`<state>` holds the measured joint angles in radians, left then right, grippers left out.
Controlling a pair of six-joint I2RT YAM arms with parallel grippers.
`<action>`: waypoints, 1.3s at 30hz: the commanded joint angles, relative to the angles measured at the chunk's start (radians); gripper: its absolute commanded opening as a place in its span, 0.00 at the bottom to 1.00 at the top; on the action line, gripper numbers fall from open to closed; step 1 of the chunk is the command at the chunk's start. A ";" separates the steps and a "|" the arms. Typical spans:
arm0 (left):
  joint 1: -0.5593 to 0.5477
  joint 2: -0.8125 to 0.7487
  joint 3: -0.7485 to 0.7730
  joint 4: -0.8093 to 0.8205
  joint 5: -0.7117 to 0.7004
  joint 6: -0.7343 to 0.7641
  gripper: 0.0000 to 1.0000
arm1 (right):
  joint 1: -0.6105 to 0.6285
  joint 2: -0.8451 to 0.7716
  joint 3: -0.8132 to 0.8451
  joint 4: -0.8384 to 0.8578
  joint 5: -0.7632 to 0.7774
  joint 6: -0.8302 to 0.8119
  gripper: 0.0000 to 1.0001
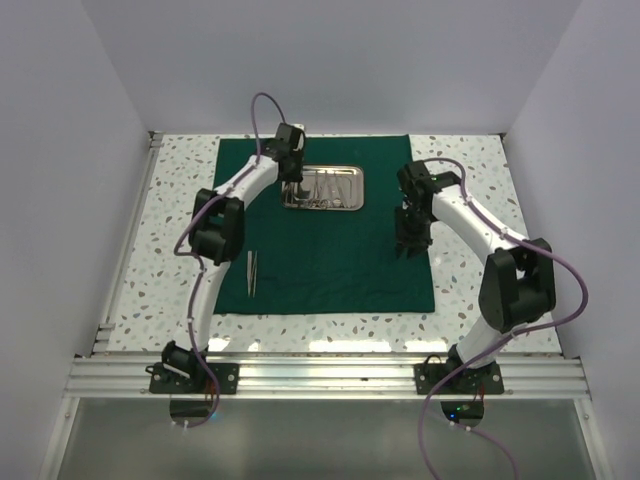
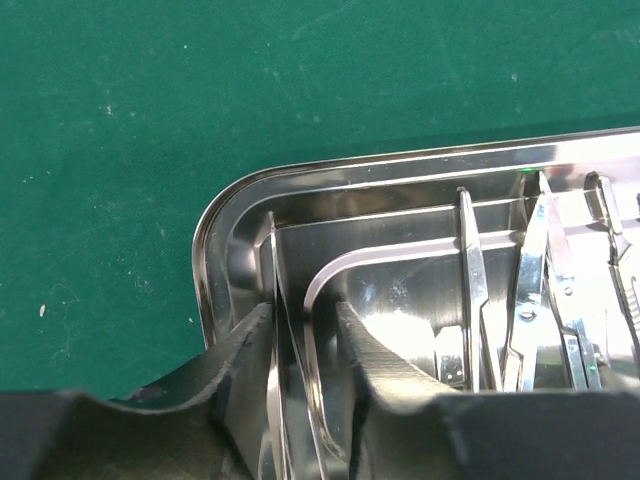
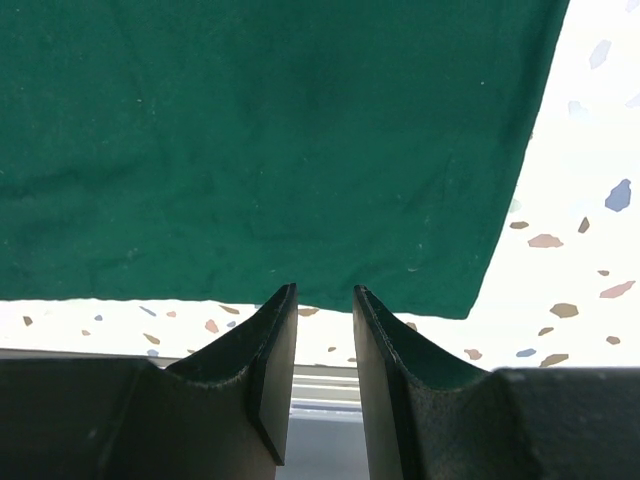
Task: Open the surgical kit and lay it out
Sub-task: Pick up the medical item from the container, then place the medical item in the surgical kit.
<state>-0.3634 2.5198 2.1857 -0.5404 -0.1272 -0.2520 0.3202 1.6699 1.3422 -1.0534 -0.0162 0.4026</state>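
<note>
The dark green cloth [image 1: 330, 260] of the surgical kit lies spread flat on the table. The steel tray [image 1: 350, 203] sits on its far half and holds several silver instruments [image 2: 530, 300]. Two slim silver instruments lie on the cloth near the left front. My left gripper [image 1: 291, 186] reaches into the tray's left corner [image 2: 215, 240]. Its jaws [image 2: 305, 310] straddle a slim silver instrument [image 2: 283, 300], with a gap showing on the right side. My right gripper [image 1: 410, 238] hovers open and empty over the cloth's right edge [image 3: 250, 140].
The speckled tabletop [image 1: 180, 200] shows around the cloth, and its right strip [image 3: 580, 250] is in the right wrist view. An aluminium rail [image 1: 330, 375] runs along the near edge by the arm bases. White walls enclose the left, back and right.
</note>
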 commanded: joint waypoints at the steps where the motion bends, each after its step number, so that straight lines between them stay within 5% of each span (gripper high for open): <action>1: 0.024 0.002 -0.085 -0.070 0.053 -0.009 0.33 | 0.002 0.019 0.020 0.010 -0.011 0.015 0.33; 5: 0.023 -0.035 -0.204 -0.044 0.083 -0.016 0.24 | 0.002 0.059 0.044 0.020 -0.045 0.015 0.31; 9: 0.023 -0.016 -0.215 -0.067 0.107 -0.020 0.00 | 0.002 0.083 0.092 0.003 -0.042 -0.007 0.31; 24: 0.017 -0.226 -0.109 -0.141 0.061 -0.032 0.00 | 0.000 0.076 0.100 0.013 -0.060 -0.027 0.31; 34: 0.014 -0.703 -0.639 -0.023 0.029 -0.007 0.00 | 0.002 0.027 0.028 0.056 -0.085 -0.018 0.31; 39: 0.012 -0.812 -0.838 -0.001 0.012 -0.030 0.00 | 0.003 -0.002 -0.014 0.081 -0.094 -0.018 0.31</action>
<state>-0.3485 1.7355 1.4536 -0.5762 -0.0971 -0.2707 0.3206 1.7264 1.3407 -1.0069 -0.0795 0.3916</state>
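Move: The slim instrument at the tray's left end already lies between the left gripper's part-open fingers, its middle about 3 cm back and roughly 1 cm below. The tray's middle is some 8 cm right and 2 cm back, with the next instrument in it about 6 cm right and 1 cm back. The two instruments already laid out are about 27 cm back, 9 cm left. From the right hand, the slim instrument is some 26 cm ahead, 27 cm left and 9 cm below. Shut the left fingers until they pinch the slim instrument, easing the hand back about 1.5 cm as they close, and hold briefly. Keep that grip and draw back slowly at first, then sweep faster back, up and somewhat left, some 15 cm back and 12 cm up in all, out of the tray and towards the laid-out pair, with barely any wrist turn. ##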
